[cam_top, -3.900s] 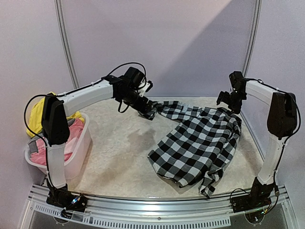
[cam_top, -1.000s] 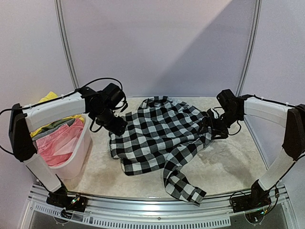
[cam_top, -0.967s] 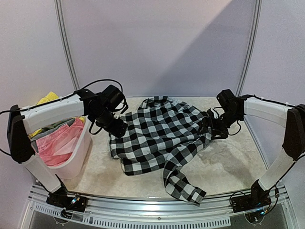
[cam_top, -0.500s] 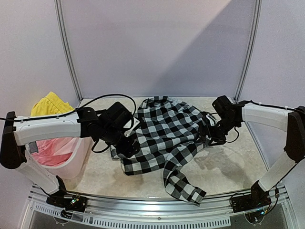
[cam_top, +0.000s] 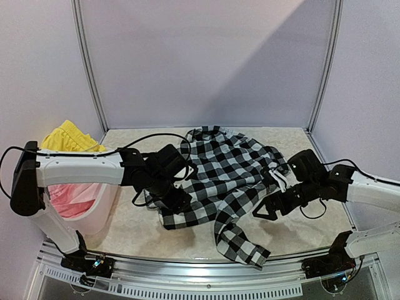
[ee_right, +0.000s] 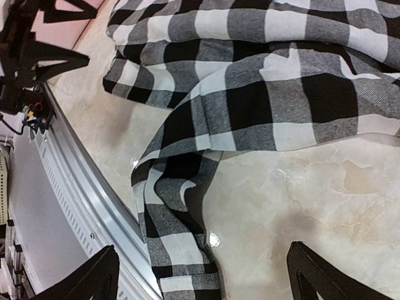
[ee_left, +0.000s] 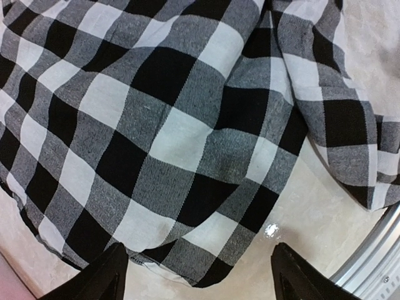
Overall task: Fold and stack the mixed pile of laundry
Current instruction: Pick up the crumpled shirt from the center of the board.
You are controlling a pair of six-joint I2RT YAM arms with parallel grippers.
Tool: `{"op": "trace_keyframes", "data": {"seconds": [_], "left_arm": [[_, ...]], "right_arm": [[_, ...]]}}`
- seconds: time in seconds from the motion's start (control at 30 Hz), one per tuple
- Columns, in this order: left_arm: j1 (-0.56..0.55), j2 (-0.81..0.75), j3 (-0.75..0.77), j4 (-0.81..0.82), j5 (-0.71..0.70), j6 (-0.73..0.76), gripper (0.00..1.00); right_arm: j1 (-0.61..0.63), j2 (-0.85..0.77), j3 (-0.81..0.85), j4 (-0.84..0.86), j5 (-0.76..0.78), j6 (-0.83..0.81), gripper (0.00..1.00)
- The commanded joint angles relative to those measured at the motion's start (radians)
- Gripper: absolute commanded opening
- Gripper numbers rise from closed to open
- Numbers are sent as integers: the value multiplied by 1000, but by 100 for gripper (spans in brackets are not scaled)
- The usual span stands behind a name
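The black-and-white checked shirt (cam_top: pixel 219 172) lies spread on the table, with one sleeve (cam_top: pixel 240 244) trailing toward the front rail. My left gripper (cam_top: pixel 178 201) hovers open over the shirt's near-left hem (ee_left: pixel 187 262), one finger on each side of that corner. My right gripper (cam_top: pixel 265 211) is open low over bare table, just right of the sleeve (ee_right: pixel 178 231). Neither gripper holds cloth. The rest of the mixed laundry pile sits in the basket: a yellow garment (cam_top: pixel 65 137) and a pink one (cam_top: pixel 62 197).
The white plastic basket (cam_top: pixel 94 215) stands at the table's left edge, partly behind my left arm. A metal rail (cam_top: pixel 219 275) runs along the front edge, close to the sleeve end (ee_right: pixel 75 187). Pale walls close in the back and sides.
The shirt, earlier held up between both grippers, now lies flat. My left gripper has moved from its left edge to the near hem. My right gripper has left the right edge and come nearer.
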Motion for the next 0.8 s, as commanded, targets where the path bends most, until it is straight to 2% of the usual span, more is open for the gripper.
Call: {"op": "trace_keyframes", "data": {"seconds": [0.0, 0.27, 0.57, 0.77], "left_arm": [[-14, 12, -24, 36, -19, -27, 80], [-5, 9, -71, 82, -48, -90, 79], [39, 4, -121, 124, -51, -153, 78], [48, -6, -142, 120, -61, -172, 77]], "right_arm": [[77, -99, -78, 65, 49, -23, 94], [215, -77, -90, 88, 86, -26, 94], [265, 97, -25, 90, 125, -22, 93], [363, 219, 73, 73, 198, -69, 91]]}}
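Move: The cuff end of the shirt's loose sleeve lies about 8 cm back, 7 cm left and 11 cm below the right gripper. The sleeve's bend is about 4 cm ahead and 14 cm left of that hand at the same depth, and the middle of the shirt body some 21 cm ahead and 19 cm left. The left gripper hangs about 9 cm above the shirt's near corner, which is roughly 2 cm back and level sideways. Bring the right gripper back about 5 cm, then down and left over the sleeve towards its cuff, sinking some 4 cm and turning about 15 degrees counter-clockwise, fingers kept wide open. Meanwhile ease the left gripper about 3 cm down and 2 cm left towards the cloth at the shirt's near corner, turning about 10 degrees counter-clockwise, its fingers still open. ##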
